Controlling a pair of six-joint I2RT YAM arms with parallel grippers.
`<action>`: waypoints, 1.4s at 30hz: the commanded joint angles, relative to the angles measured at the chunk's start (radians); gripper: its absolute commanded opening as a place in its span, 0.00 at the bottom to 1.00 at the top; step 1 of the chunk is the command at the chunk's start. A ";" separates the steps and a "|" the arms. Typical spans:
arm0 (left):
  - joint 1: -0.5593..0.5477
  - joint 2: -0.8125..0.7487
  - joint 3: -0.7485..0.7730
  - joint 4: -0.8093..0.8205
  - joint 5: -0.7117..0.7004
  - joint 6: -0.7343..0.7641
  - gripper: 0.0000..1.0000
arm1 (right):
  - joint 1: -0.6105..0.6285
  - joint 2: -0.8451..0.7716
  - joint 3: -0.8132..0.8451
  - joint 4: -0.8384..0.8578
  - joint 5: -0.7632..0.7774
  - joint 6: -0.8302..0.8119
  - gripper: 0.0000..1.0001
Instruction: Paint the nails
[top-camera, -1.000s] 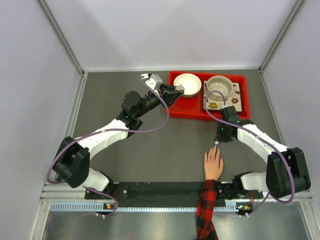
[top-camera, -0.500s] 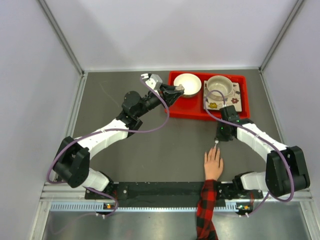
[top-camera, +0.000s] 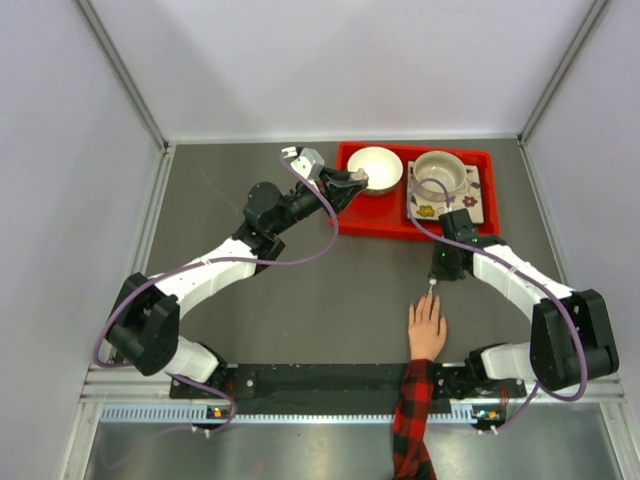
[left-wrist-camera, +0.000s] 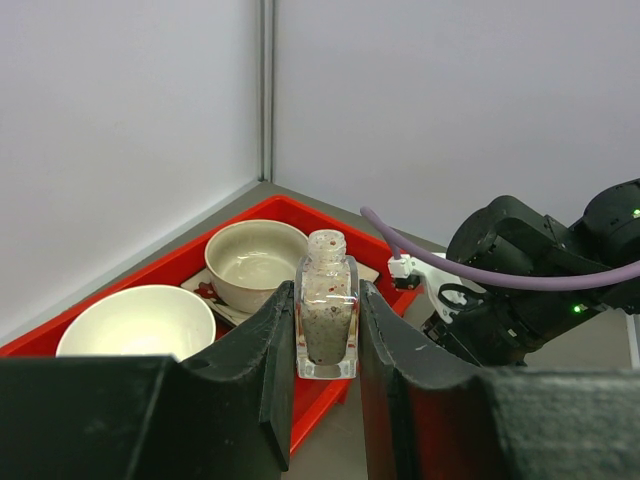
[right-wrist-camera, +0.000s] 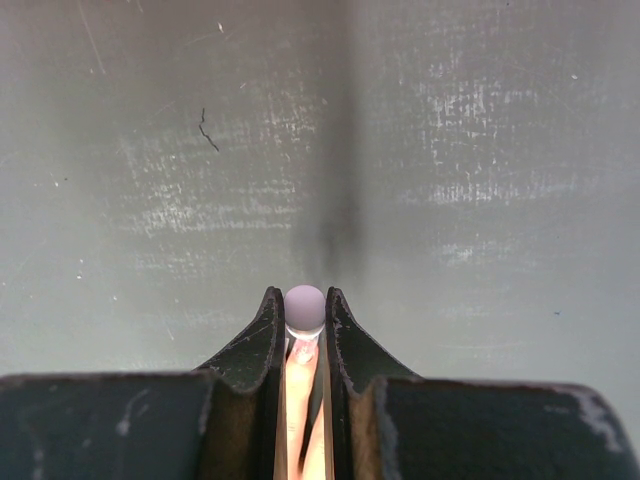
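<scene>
A light-skinned hand (top-camera: 427, 330) in a red-and-black plaid sleeve lies flat, palm down, at the near edge of the table, fingers pointing away. My right gripper (top-camera: 433, 283) hovers at its fingertips, shut on a polish brush with a round lilac cap (right-wrist-camera: 305, 308). Below the cap, between the fingers, shows one nail (right-wrist-camera: 303, 351) with speckled polish on it. My left gripper (top-camera: 355, 183) is over the left end of the red tray, shut on a small clear polish bottle (left-wrist-camera: 326, 320) that stands upright and uncapped.
The red tray (top-camera: 420, 232) sits at the back right with a white bowl (top-camera: 375, 168) and a beige cup (top-camera: 440, 172) on a floral tile. Grey walls enclose the table on three sides.
</scene>
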 joint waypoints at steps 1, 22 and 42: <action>0.005 -0.017 0.029 0.063 0.004 0.012 0.00 | -0.010 0.000 0.038 0.016 0.021 -0.007 0.00; 0.007 -0.017 0.029 0.065 0.003 0.011 0.00 | -0.012 -0.003 0.052 0.011 0.046 -0.007 0.00; 0.008 -0.041 0.028 0.106 0.033 -0.146 0.00 | -0.010 -0.256 0.188 -0.148 0.078 -0.054 0.00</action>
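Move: The right hand holds the brush at the middle fingernail, about 3 cm below its fingers, 2 cm back and 1 cm left. The polish bottle, in the left hand's fingers, is roughly 8 cm ahead, 22 cm left and 30 cm above the right hand; the red tray's middle lies some 27 cm ahead, 5 cm left. From the left hand the nail is about 10 cm back, 23 cm right and 33 cm below. Right hand finishes at the nail, drifting slightly right, then lifts the brush off, up about 7 cm. ##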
